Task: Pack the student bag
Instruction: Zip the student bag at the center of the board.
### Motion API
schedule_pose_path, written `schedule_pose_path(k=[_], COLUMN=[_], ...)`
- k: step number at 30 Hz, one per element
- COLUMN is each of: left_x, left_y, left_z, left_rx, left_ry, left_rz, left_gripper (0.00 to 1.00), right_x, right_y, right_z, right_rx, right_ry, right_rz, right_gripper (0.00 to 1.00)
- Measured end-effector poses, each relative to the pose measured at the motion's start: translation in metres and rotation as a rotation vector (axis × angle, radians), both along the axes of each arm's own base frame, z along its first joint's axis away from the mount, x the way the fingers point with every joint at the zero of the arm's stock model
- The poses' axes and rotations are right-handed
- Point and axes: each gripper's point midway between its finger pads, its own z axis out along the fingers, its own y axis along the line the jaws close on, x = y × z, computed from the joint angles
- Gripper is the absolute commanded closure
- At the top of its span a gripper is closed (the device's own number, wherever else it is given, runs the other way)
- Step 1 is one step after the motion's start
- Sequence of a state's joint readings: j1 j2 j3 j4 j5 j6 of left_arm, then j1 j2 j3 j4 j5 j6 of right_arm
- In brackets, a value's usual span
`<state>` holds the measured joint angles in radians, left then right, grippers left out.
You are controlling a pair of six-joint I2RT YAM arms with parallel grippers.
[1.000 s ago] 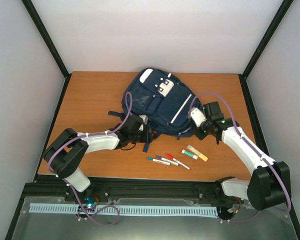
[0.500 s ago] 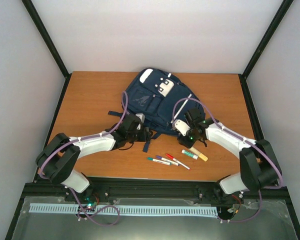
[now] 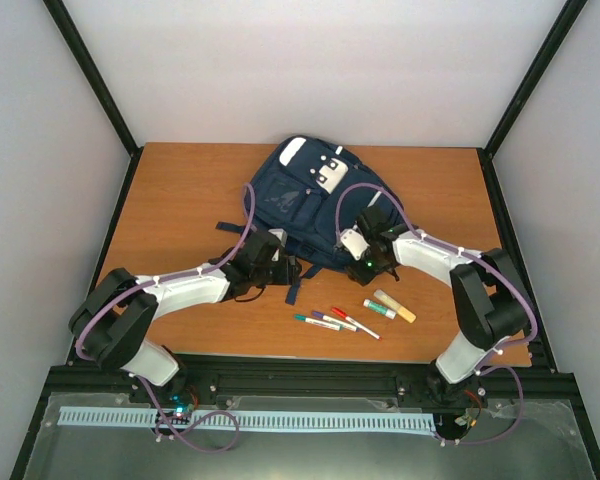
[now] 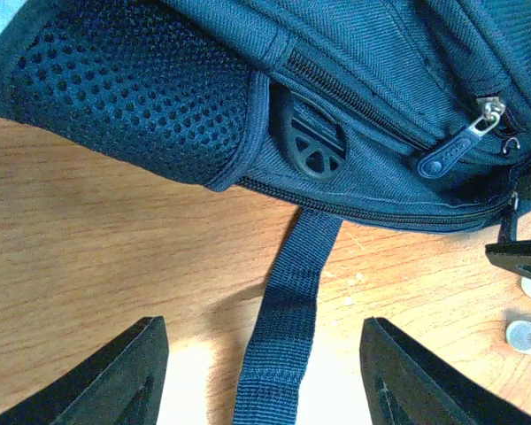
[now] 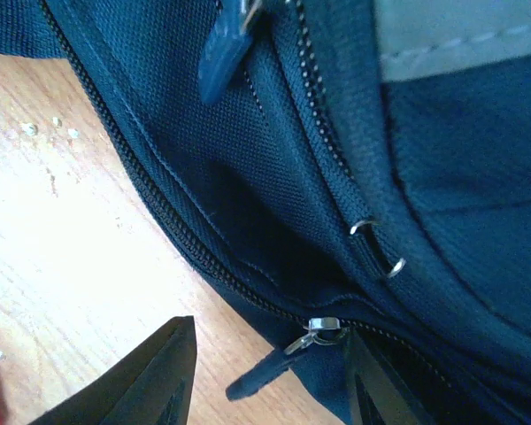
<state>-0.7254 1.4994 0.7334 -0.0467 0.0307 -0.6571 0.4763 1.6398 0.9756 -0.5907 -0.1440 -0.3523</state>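
The student bag (image 3: 305, 200), navy with a white patch near its top, lies flat at the middle of the table. My left gripper (image 3: 292, 270) stands open at its near-left corner. In the left wrist view a loose dark strap (image 4: 288, 301) runs between the spread fingers (image 4: 115, 381), below the mesh side pocket (image 4: 133, 88). My right gripper (image 3: 365, 263) is at the bag's near edge, open. In the right wrist view a dark zip pull (image 5: 270, 370) hangs from its metal slider (image 5: 325, 327) between the two fingers (image 5: 146, 381), touching neither clearly.
Several marker pens (image 3: 325, 321) and two glue sticks (image 3: 390, 306) lie on the wood in front of the bag, between the arms. A second zip pull (image 4: 454, 150) shows on the bag's front pocket. Black frame posts line the table's sides.
The right arm swung left from the bag's right side to its near edge, and its jaws widened a little. The left arm barely moved.
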Motion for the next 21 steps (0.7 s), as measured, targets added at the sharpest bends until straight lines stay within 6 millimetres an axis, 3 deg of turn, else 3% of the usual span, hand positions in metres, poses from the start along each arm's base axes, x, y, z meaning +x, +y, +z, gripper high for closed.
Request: schedule_pose_path(k=[6,16,21], left_x=[-0.002,-0.002,-0.001], left_y=[0.002,0.002,0.002], left_z=[-0.003,-0.003,-0.003], left_rx=[0.007,0.009,0.010], left_ry=[0.006,0.005,0.004], left_rz=[0.001,0.002,0.002], left_gripper=[0.39,0.39,0.39], right_x=[0.002,0.008,0.005], right_y=[-0.003,-0.013,-0.017], right_z=[-0.006,-0.002,-0.002], right_rx=[-0.049,-0.105,-0.112], right_ry=[-0.013,-0.066,-0.075], right_rz=[-0.003,-0.012,-0.006], right_gripper=[0.62,0.92,0.93])
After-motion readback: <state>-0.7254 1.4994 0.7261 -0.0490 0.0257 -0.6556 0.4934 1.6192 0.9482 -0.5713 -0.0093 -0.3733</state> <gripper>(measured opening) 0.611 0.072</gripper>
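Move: The zipper pull on the bag's near edge sits almost between the right fingertips, about 1 cm ahead, 1 cm to the right and just below the hand point. A second zipper pull lies some 4 cm ahead and 5 cm left; the green-capped stick is about 7 cm back and 4 cm right, the red marker roughly 10 cm back and 1 cm left, both 3 cm lower. From the left hand the near pull lies about 13 cm right, level ahead, 4 cm down. Close the right gripper from about half open to nearly shut, pinching the zipper pull between the fingertips. While closing, ease the hand about 1.5 cm to the right along the bag's near edge, barely changing height, and let the fingertips swing rightward and slightly forward by some 5 to 10 degrees. ##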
